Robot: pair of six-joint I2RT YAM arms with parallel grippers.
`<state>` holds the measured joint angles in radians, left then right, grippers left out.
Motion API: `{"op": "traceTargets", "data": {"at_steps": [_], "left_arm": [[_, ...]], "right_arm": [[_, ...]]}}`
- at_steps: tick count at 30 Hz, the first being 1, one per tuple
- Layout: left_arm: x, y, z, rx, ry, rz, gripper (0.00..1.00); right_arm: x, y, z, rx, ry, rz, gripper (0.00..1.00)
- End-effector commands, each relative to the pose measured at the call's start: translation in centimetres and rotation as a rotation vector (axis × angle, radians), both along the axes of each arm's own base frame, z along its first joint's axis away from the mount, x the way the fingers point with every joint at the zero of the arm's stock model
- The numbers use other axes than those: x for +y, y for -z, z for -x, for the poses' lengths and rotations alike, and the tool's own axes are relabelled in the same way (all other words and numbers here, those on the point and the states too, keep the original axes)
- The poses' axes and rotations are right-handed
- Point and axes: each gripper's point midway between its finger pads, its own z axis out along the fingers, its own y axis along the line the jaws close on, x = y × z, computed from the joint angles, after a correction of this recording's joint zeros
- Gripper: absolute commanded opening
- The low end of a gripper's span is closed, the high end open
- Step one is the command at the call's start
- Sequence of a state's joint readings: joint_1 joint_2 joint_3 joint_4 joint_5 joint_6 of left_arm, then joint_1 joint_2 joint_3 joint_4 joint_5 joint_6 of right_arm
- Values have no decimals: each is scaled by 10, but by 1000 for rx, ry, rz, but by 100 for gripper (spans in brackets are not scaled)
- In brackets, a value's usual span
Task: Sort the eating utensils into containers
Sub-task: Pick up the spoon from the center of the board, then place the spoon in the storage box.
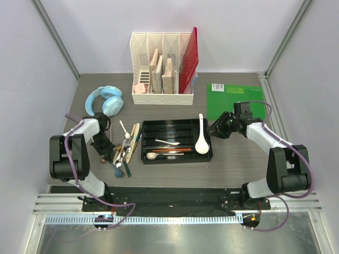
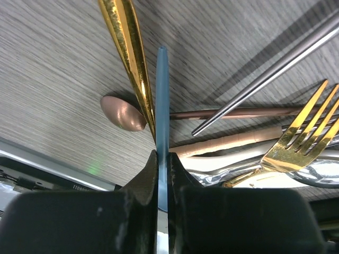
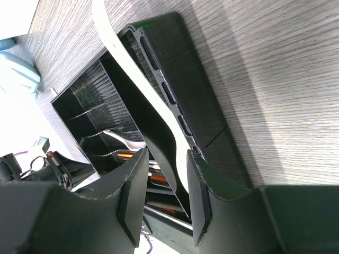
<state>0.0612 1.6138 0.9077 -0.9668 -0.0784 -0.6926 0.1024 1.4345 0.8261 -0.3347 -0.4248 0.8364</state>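
Note:
The eating utensils lie in a loose pile (image 1: pixel 126 148) left of the black tray (image 1: pixel 177 124). My left gripper (image 1: pixel 111 153) is down at that pile, shut (image 2: pixel 162 159) on a thin blue handle (image 2: pixel 162 100). Around that handle lie a gold handle (image 2: pixel 130 53), a copper spoon (image 2: pixel 123 112), a gold fork (image 2: pixel 304 132) and a grey chopstick (image 2: pixel 265 74). A large white soup spoon (image 1: pixel 202 138) rests at the tray's right end. My right gripper (image 1: pixel 214 128) hovers just right of it. It stands open (image 3: pixel 164 196), and the white spoon (image 3: pixel 159 114) shows between its fingers.
The tray holds a small white spoon (image 1: pixel 168 142), a wooden spoon (image 1: pixel 153 155) and dark-handled pieces. Behind it stands a white file organizer (image 1: pixel 163 69) with a red folder (image 1: pixel 189 58). Blue headphones (image 1: pixel 105 100) lie back left and a green board (image 1: pixel 233 100) back right.

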Motion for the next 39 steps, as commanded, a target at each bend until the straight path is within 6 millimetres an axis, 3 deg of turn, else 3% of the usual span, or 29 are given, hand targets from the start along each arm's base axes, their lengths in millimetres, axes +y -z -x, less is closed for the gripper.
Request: {"op": "traceTargets", "data": {"at_steps": [1, 10, 18, 22, 24, 28, 30, 31, 35, 39], "left_arm": [[5, -4, -13, -60, 38, -10, 0], [-11, -52, -56, -207, 62, 90, 0], [-39, -85, -72, -319, -46, 235, 0], [-98, -114, -83, -432, -235, 502, 0], [-119, -139, -92, -517, -283, 531, 0], [-164, -164, -89, -542, -337, 560, 0], [-177, -172, -100, -597, -383, 588, 0], [-194, -180, -109, -633, -412, 631, 0], [-212, -166, -133, -696, -472, 544, 0], [-210, -148, -165, -798, -586, 446, 0]], "right_arm": [[1, -15, -14, -60, -14, -8, 40], [2, -14, -13, -53, -12, -14, 40], [3, -19, -14, -64, -6, -17, 40], [2, -21, -17, -70, 1, -16, 40], [3, -23, -18, -72, -1, -20, 40], [3, -24, -20, -76, 0, -20, 40], [3, -24, -20, -76, -2, -20, 40], [3, -24, -20, -74, -1, -21, 40], [4, -29, -20, -87, -7, -29, 40], [4, -38, -21, -96, 25, -49, 40]]}}
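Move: The left hand already has the blue spoon pinched by its handle, low over the utensil pile. The black tray's middle lies about 34 cm to its right and 9 cm ahead, at about hand height. The copper spoon's bowl is some 4 cm left and 1 cm back, the gold fork about 3 cm right and 4 cm ahead, and the wooden knife 12 cm right and 8 cm ahead. From the right hand, the tray's middle is about 19 cm left, 4 cm back and 7 cm below. Keeping the blue spoon's handle pinched, the left hand lifts it off the pile, first forward and up about 6 cm, then sweeps some 20 cm right towards the black tray while still climbing. It ends easing forward over the tray's left part, having risen about 15 cm. Along the way the wrist swings the fingertips roughly 45 degrees out, forward and to the right. ##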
